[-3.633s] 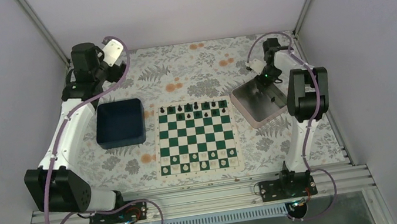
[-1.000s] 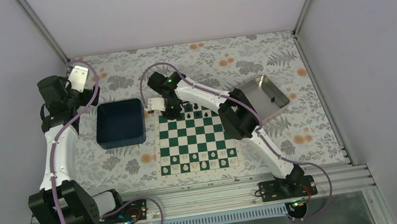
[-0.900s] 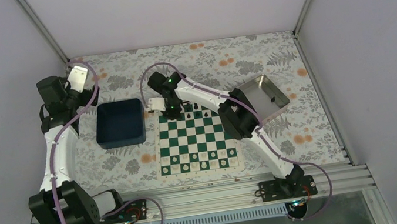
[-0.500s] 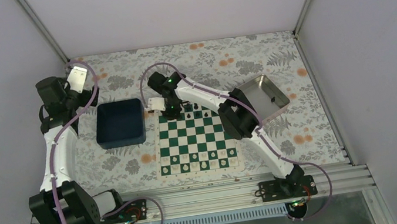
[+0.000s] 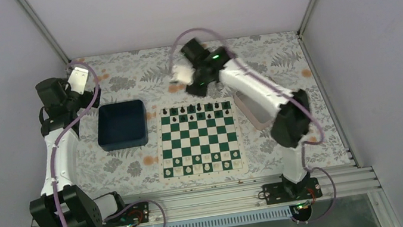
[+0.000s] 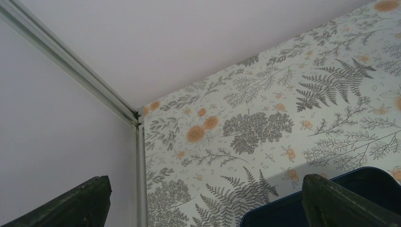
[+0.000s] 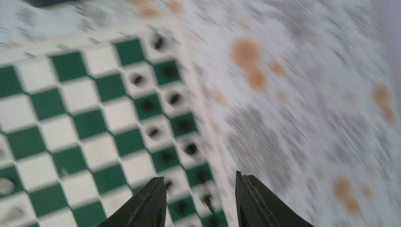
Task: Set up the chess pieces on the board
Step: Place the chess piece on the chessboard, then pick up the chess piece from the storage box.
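The board [image 5: 199, 141] of green and white squares lies mid-table. Black chess pieces [image 5: 198, 109] stand in its two far rows, and cream pieces [image 5: 201, 163] fill the near rows. My right gripper [image 5: 196, 87] hovers just beyond the board's far edge. In the blurred right wrist view, that gripper [image 7: 201, 201] is open and empty above the black pieces [image 7: 175, 99] and the board [image 7: 71, 99]. My left gripper [image 5: 91, 96] is at the far left, beyond the bin. Its wrist view shows the gripper [image 6: 203, 208] wide open, holding nothing.
A dark blue bin [image 5: 122, 125] sits left of the board; its corner [image 6: 283, 213] shows between the left fingers. The silver tray [image 5: 252, 119] right of the board is mostly hidden under the right arm. Enclosure walls and a corner post [image 6: 137, 142] bound the floral tabletop.
My right gripper opened and moved up and back from the board's far-left corner to beyond the far edge. The right forearm now covers the tray. The left arm moved left and down.
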`<state>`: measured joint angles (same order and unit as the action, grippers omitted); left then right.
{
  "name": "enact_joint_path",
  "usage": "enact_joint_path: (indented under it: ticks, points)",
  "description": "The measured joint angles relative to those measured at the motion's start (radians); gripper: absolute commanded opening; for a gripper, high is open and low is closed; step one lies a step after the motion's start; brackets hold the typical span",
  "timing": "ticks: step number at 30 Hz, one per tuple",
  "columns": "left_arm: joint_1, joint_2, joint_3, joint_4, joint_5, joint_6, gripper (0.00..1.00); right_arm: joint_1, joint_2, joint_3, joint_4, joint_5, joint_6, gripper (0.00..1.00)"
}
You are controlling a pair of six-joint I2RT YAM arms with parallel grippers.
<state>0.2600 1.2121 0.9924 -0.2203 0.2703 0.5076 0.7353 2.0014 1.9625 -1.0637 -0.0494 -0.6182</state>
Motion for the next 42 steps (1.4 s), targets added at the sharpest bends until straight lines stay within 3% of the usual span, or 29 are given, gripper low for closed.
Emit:
enact_joint_path:
  ticks: [5, 8, 12, 19, 42]
  points:
    - [0.0, -0.008, 0.0, 0.002, 0.012, -0.006, 1.0, -0.319, -0.243, -0.221, 0.05, 0.021, -0.015, 0.45]
    - [0.0, -0.007, 0.0, 0.002, 0.013, -0.02, 1.0, -0.521, -0.306, -0.361, 0.068, 0.051, -0.039, 0.45]
    - [0.0, 0.003, 0.009, 0.002, 0.017, -0.034, 1.0, -0.674, -0.338, -0.539, 0.077, 0.066, -0.075, 0.44]
    - [0.0, 0.018, 0.029, 0.002, 0.027, -0.058, 1.0, -0.746, -0.343, -0.7, 0.124, 0.074, -0.101, 0.42]
    - [0.0, 0.018, 0.032, 0.001, 0.027, -0.063, 1.0, -0.791, -0.16, -0.705, 0.274, 0.168, -0.112, 0.41]
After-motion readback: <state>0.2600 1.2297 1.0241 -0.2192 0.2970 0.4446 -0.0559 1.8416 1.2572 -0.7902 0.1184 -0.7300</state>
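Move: The last black pawn stands in the grey tray near its right-hand wall, about 38 cm to the right of the right hand, 3 cm farther out and some 17 cm below. The tray's middle is roughly 29 cm right and 2 cm ahead; the newly placed pawn is about 7 cm left, 1 cm back; the chessboard's middle is 10 cm back, 2 cm right. From the left hand, the last pawn lies roughly 72 cm right, level ahead, 25 cm down. Towards the last pawn in the tray, the empty right hand sweeps fast to the right, some 37 cm, first arcing a little forward and up off the board side, then coming back and sinking to end about 14 cm lower over the pawn. It turns clockwise roughly 40 degrees on the way, fingers staying part open, slowing for the final descent without visible contact. ##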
